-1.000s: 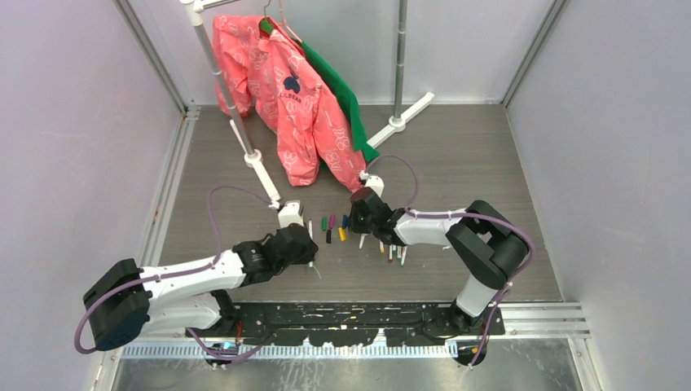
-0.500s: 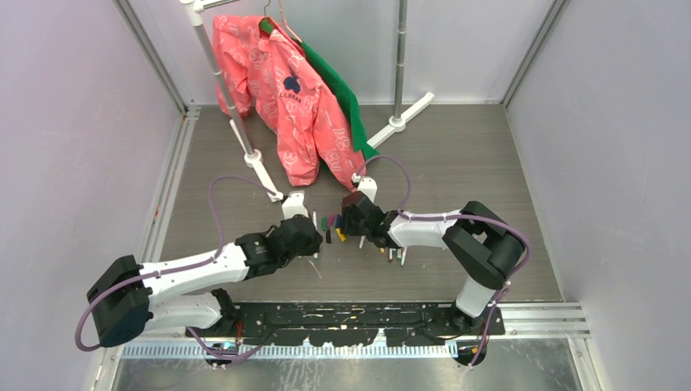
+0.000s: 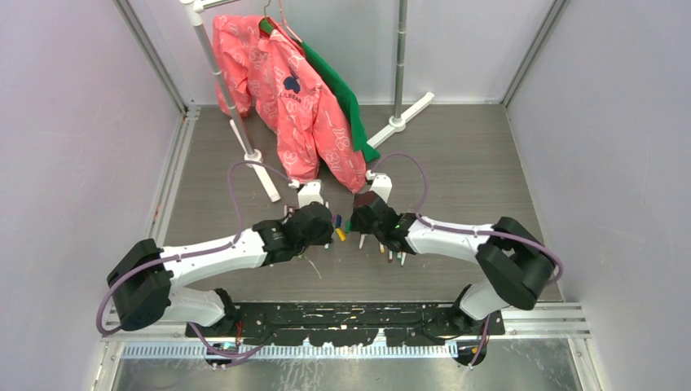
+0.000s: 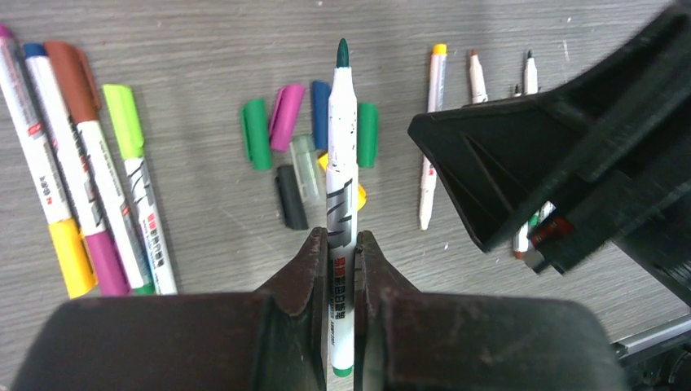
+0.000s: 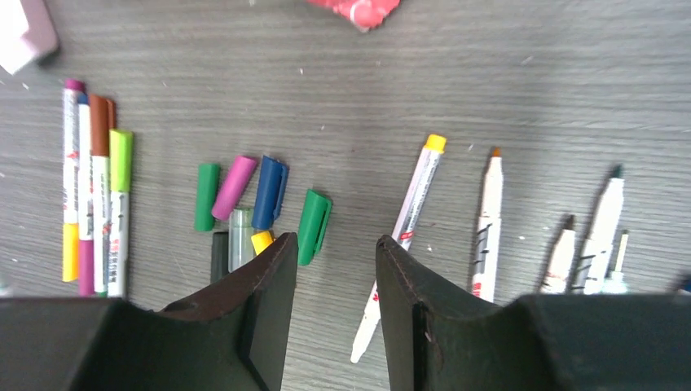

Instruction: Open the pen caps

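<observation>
My left gripper (image 4: pixel 341 236) is shut on a white pen barrel (image 4: pixel 342 147). The pen's dark green tip is bare and points away over the loose caps. Several pen caps lie together on the floor: green (image 4: pixel 256 134), pink (image 4: pixel 286 116), blue (image 4: pixel 321 102), green (image 4: pixel 367 134), black (image 4: pixel 291 197). My right gripper (image 5: pixel 336 244) is open and empty, just above the floor. It hangs beside a green cap (image 5: pixel 314 216), a blue cap (image 5: pixel 269 192) and a yellow cap (image 5: pixel 261 241). In the top view the two grippers (image 3: pixel 324 230) (image 3: pixel 361 226) face each other closely.
Several capped pens (image 4: pixel 90 179) lie side by side left of the caps. Uncapped white pens (image 5: pixel 489 220) lie to the right. A clothes rack with a pink jacket (image 3: pixel 297 106) and a green garment (image 3: pixel 342 90) stands behind, its base leg (image 3: pixel 265 175) near the left arm.
My left gripper has moved right and farther from the base, over the caps, still holding the pen. My right gripper shifted left towards it, then slightly back right.
</observation>
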Action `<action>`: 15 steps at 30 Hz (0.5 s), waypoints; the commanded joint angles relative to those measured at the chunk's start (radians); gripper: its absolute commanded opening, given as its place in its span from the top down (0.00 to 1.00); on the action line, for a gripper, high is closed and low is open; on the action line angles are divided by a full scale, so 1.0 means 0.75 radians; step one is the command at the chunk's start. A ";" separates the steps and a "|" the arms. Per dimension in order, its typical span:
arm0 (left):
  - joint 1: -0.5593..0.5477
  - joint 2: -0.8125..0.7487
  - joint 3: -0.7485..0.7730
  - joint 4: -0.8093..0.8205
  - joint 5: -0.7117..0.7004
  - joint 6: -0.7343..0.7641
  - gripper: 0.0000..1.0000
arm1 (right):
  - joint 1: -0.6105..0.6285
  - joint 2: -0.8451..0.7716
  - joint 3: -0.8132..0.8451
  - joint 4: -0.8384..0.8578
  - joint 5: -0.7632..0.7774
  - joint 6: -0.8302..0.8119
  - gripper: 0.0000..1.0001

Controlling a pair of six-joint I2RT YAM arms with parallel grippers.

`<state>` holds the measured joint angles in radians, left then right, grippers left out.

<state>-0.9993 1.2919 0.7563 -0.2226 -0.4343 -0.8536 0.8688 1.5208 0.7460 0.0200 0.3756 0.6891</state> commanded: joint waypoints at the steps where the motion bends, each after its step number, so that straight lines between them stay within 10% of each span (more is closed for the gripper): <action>1: 0.001 0.076 0.118 0.030 0.007 0.051 1.00 | 0.009 -0.169 -0.028 -0.014 0.170 -0.007 0.54; 15: 0.011 0.551 0.400 0.234 0.323 0.044 1.00 | 0.002 -0.457 -0.161 -0.184 0.468 0.065 0.54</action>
<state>-0.9947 1.6627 0.9775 -0.1303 -0.2562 -0.8230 0.8696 1.2274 0.6407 -0.1005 0.6384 0.7139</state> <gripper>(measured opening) 0.078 0.459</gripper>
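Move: The left hand already holds an uncapped green marker, tip forward. The yellow-ended pen, first in the row of open pens, lies about 9 cm to its right, 3 cm ahead and 8 cm below; the orange-tipped pen is about 4 cm farther right, and the loose green cap some 5 cm right and 4 cm ahead of the hand. From the open right hand, that yellow-ended pen is 1 cm right, level, 4 cm below, and the green cap 3 cm left, 1 cm ahead. The left hand keeps its grip on the uncapped green marker and carries it about 8 cm right, at first level and then sinking some 4 cm, past the loose caps towards the yellow-ended pen, tipping slightly down and turning a little clockwise. The right hand, fingers still open and empty, makes room by rising about 5 cm off the green cap and swinging some 7 cm right over the open pens, its fingers tilting up and turning clockwise by roughly 10 degrees. ##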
